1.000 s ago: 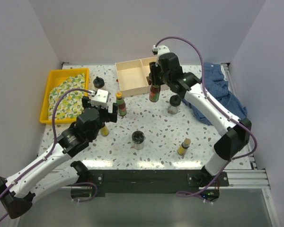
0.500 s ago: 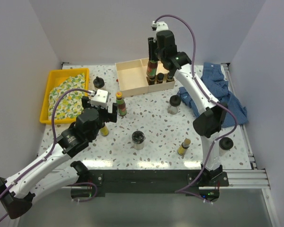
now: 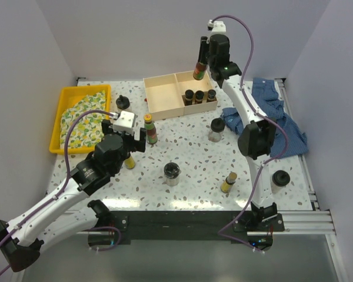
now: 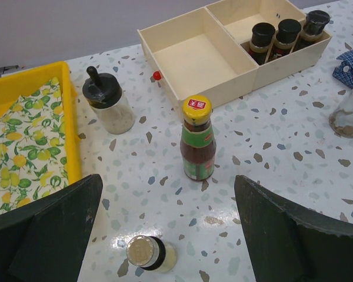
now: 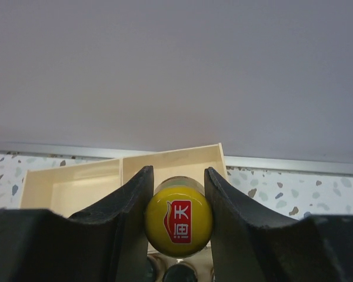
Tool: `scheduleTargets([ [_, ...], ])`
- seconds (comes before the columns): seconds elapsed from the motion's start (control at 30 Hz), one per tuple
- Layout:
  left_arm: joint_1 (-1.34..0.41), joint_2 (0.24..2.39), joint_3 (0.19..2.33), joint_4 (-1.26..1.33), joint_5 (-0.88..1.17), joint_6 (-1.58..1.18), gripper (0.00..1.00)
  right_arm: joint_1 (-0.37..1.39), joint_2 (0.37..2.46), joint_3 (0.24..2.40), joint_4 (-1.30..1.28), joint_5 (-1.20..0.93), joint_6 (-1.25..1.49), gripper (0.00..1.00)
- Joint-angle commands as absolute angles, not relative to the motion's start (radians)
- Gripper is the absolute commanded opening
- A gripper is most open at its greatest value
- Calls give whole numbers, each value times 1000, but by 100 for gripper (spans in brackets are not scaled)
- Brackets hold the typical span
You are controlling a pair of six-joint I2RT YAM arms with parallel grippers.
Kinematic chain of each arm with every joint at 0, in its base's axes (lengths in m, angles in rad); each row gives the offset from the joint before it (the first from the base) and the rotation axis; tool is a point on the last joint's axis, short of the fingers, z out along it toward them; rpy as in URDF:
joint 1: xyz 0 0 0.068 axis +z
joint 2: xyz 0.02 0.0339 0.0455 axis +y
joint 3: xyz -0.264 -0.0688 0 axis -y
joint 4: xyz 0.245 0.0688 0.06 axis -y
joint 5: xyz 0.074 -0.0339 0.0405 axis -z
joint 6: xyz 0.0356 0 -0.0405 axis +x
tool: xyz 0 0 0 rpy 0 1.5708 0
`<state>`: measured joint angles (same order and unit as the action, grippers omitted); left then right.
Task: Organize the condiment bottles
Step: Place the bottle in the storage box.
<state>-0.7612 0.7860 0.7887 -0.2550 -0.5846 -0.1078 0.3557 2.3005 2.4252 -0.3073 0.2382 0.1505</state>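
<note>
My right gripper is shut on a slim red-brown sauce bottle and holds it high over the back of the pale wooden box. Its yellow cap sits between my fingers. Three dark-capped bottles stand in the box's right compartment. My left gripper is open over the table, with a tiny yellow bottle below it. A second sauce bottle stands upright just ahead of it.
A black-lidded shaker stands beside the yellow tray, which holds a lemon-print cloth. Black-lidded jars and a small yellow bottle stand on the table. A blue cloth lies at the right.
My right arm has carried the sauce bottle back, over the box's right compartment. The left arm has not moved.
</note>
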Motion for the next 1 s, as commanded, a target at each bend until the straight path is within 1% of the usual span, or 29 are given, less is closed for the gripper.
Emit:
scheduleTargets([
  [0.0, -762, 788, 784, -213, -606, -92, 100, 353, 2310, 2532, -31, 236, 166, 0],
  [0.07, -761, 790, 781, -213, -609, -91, 100, 353, 2341, 2523, -3, 235, 149, 0],
  [0.13, -761, 792, 781, -212, -609, -91, 100, 353, 2362, 2485, 106, 238, 124, 0],
  [0.2, -761, 796, 779, -212, -609, -91, 100, 350, 2387, 2502, 141, 239, 94, 0],
  [0.3, -762, 801, 781, -212, -612, -89, 100, 348, 2448, 2553, 149, 241, 52, 0],
  [0.53, -761, 808, 779, -210, -611, -87, 100, 324, 2491, 2522, 222, 236, 22, 0],
  [0.97, -761, 819, 779, -212, -620, -87, 100, 310, 2595, 2557, 348, 230, 35, 0],
])
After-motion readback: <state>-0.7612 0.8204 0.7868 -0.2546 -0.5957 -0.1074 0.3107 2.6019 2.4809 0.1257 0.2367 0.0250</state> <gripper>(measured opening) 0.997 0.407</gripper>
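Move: I already hold the red bottle in my right hand. The empty rear compartment of the storage box has its middle about 7 cm ahead, 2 cm to the left and some 22 cm below. The middle spice jar in the front compartment stands about 2 cm back, level sideways and 20 cm down; the big empty compartment lies 20 cm to the left, straight abreast. From my left hand the rear compartment is roughly 44 cm ahead and 30 cm to the right. Keeping the red bottle gripped by its yellow cap, I carry it forward beyond the row of spice jars and then steeply down towards the rear compartment, about 8 cm each way. Near the end my right hand stops sinking, comes back up about 1 cm and keeps easing forward and slightly right, fingers tipping up some 10 degrees. ##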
